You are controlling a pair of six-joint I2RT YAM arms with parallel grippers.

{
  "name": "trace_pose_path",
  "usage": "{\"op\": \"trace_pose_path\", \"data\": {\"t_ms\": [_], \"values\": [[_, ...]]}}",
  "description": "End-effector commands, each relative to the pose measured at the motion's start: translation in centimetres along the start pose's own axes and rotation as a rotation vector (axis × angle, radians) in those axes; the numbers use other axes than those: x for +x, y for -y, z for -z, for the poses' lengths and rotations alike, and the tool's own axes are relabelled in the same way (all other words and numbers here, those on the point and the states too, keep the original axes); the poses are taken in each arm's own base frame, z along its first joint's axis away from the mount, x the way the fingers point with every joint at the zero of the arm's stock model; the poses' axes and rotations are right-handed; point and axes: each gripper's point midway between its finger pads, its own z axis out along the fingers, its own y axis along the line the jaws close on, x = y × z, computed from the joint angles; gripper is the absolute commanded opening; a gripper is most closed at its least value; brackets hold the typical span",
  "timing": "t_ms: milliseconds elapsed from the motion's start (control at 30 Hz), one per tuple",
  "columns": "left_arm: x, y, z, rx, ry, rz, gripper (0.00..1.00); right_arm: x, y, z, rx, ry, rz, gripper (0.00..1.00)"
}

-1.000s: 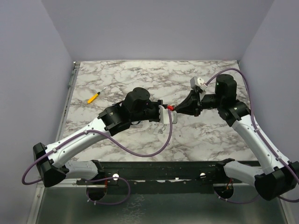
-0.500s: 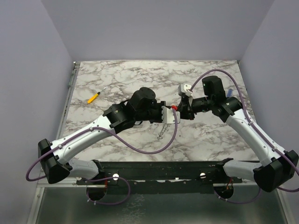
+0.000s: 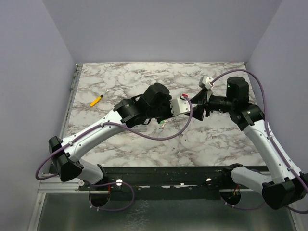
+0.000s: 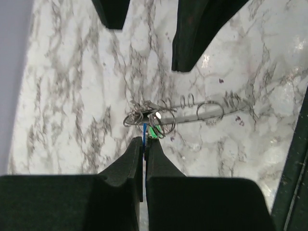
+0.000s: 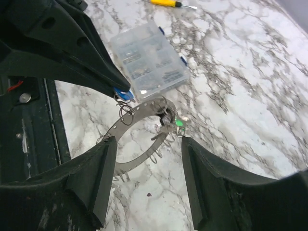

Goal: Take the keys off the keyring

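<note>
My left gripper (image 4: pixel 143 142) is shut on the blue head of a key (image 4: pixel 144 129); it also shows in the right wrist view (image 5: pixel 122 94). From that key the flat grey keyring (image 5: pixel 126 129) hangs tilted above the marble, edge-on in the left wrist view (image 4: pixel 185 114). A green-headed key (image 5: pixel 179 122) and plain silver keys (image 5: pixel 166 126) cluster on its upper right, with small wire loops along the band. My right gripper (image 5: pixel 148 140) stands open just short of the keyring, holding nothing. From above, the left gripper (image 3: pixel 180 107) and right gripper (image 3: pixel 198 103) face each other.
A clear compartment box (image 5: pixel 149 60) sits on the table behind the keyring, hidden under my left arm in the top view. A yellow screwdriver (image 3: pixel 96 100) lies at the far left. The black rail (image 3: pixel 168 174) runs along the near table edge.
My right gripper has opened and drawn back to the right. My left gripper, still shut on the blue key, has turned but stayed roughly in place, with the keyring hanging from it.
</note>
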Motion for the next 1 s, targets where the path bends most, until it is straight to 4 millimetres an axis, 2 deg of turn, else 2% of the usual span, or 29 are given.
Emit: {"op": "trace_pose_path", "data": {"t_ms": [0,100,233,400,500,667,800,967], "values": [[2.2,0.1,0.6,-0.041,-0.167,0.187,0.00,0.1,1.8,1.5,0.139,0.008,-0.053,0.64],[2.9,1.5,0.5,0.007,-0.240,0.294,0.00,0.7,1.8,2.1,0.162,0.001,-0.077,0.63],[2.5,3.6,0.2,0.111,-0.292,0.468,0.00,1.5,0.5,1.9,0.118,0.011,-0.108,0.54],[2.0,3.9,0.4,0.215,-0.263,0.709,0.00,3.3,-1.6,1.4,0.022,0.006,-0.153,0.41],[2.4,3.9,0.4,0.256,-0.276,0.866,0.00,4.3,-2.6,1.3,-0.027,-0.008,-0.161,0.37],[2.5,5.0,1.0,0.445,-0.233,1.193,0.00,5.1,-3.3,1.3,-0.053,0.005,-0.130,0.35],[1.4,6.2,1.4,0.595,-0.207,1.271,0.00,5.9,-3.3,0.6,-0.081,0.014,-0.126,0.33],[1.0,8.1,1.7,0.775,-0.193,1.307,0.00,6.5,-2.1,-0.5,-0.076,0.016,-0.057,0.29]]}}
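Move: Hanging from the small rings at the left fingertips, which still pinch the blue-tagged key, the steel keyring has its middle about 2 cm back, 2 cm right and 6 cm below the left hand. From the empty, open right hand it lies some 2 cm back, 3 cm left and 7 cm down. The loose green-tagged key is on the table, roughly 6 cm ahead, 4 cm left and 25 cm below the left hand. Keeping its pinch on the blue-tagged key, the left hand sinks about 6 cm and draws back 5 cm while rolling some 80 degrees, so its fingers still point right and down but swing from slightly forward to slightly back. The empty right hand eases 2 cm right, then goes about 6 cm down and 4 cm back, narrowing its fingers to roughly half their opening on nothing. ##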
